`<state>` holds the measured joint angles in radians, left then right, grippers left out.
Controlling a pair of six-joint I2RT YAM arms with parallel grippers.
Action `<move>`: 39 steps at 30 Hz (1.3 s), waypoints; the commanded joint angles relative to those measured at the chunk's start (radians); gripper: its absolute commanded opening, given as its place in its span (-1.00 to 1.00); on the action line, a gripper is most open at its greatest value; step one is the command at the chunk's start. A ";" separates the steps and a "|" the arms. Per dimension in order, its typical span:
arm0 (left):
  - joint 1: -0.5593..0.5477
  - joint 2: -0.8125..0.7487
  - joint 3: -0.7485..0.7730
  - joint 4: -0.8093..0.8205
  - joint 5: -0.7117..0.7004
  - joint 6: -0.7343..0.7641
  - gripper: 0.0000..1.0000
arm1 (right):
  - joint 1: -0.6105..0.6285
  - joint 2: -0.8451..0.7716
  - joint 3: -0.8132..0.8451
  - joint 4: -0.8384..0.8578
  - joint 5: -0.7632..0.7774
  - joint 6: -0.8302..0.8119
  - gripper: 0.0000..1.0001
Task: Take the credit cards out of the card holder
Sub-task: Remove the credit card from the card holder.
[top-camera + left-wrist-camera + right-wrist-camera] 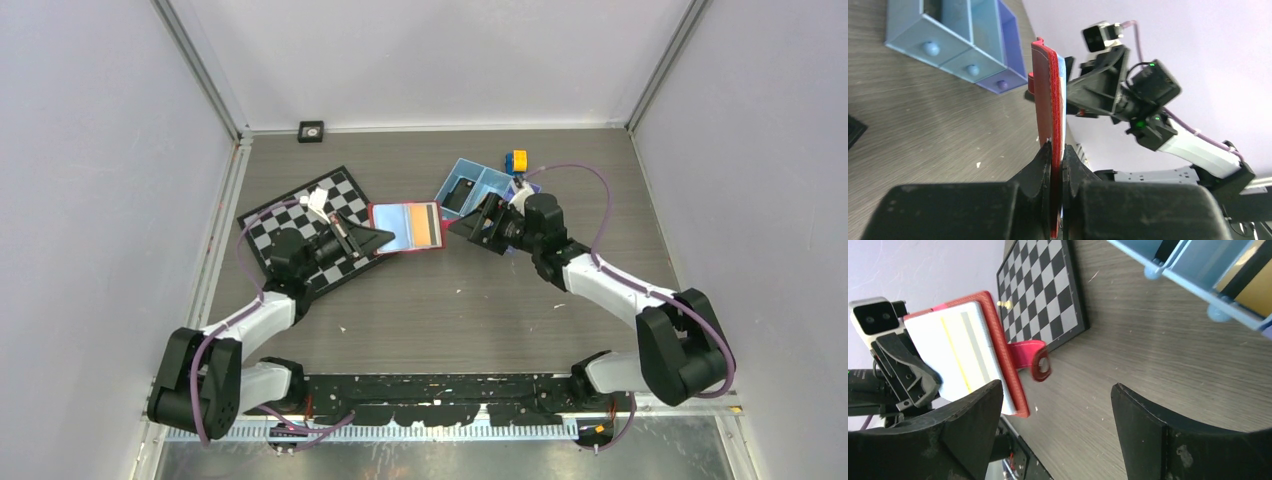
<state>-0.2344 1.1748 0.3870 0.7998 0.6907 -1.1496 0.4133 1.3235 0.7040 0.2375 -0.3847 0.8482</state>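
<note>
The red card holder (380, 215) hangs open above the table, its pale blue lining up. An orange-gold credit card (428, 225) shows in its right side. My left gripper (383, 241) is shut on the holder's left edge. In the left wrist view the holder (1047, 90) stands edge-on, pinched between the fingers of the left gripper (1057, 161). My right gripper (470, 227) is open just right of the holder, touching nothing. In the right wrist view the right gripper (1055, 410) has wide jaws. The holder (993, 327) and its snap tab (1039, 365) hang ahead of them to the left.
A blue three-compartment tray (493, 180) stands behind the right gripper, with a dark item in one compartment. A yellow and blue block (517, 161) sits at its far corner. A chessboard (285, 225) lies under the left arm. A small black square (311, 130) rests by the back wall.
</note>
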 commanded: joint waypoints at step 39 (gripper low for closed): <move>-0.031 -0.144 0.096 -0.498 -0.215 0.215 -0.01 | 0.053 0.023 -0.112 0.539 -0.164 0.193 -0.99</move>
<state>-0.2619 1.2102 0.3985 0.7879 0.6868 -1.1656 0.4644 1.3483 0.5770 0.8013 -0.5774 1.0725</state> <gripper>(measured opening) 0.448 0.180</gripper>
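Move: The card holder, pinched near its left edge in the left gripper, has its middle about 10 cm to the left of the open right gripper, 2 cm back and 4 cm above it. From the left hand, that middle is only some 3 cm right and 2 cm ahead, level. From the right hand, the blue drawer box lies about 12 cm ahead, 7 cm right and 12 cm below, the chessboard 28 cm left, 7 cm ahead and 16 cm lower. Raise the open right gripper about 7 cm while easing it left and back towards the card holder's strap edge, rolling its left side up and turning counter-clockwise, then shut its fingers on that edge. Meanwhile lift the left hand about 4 cm with the holder, sink back, and open its fingers to let go once the right has its grip. ##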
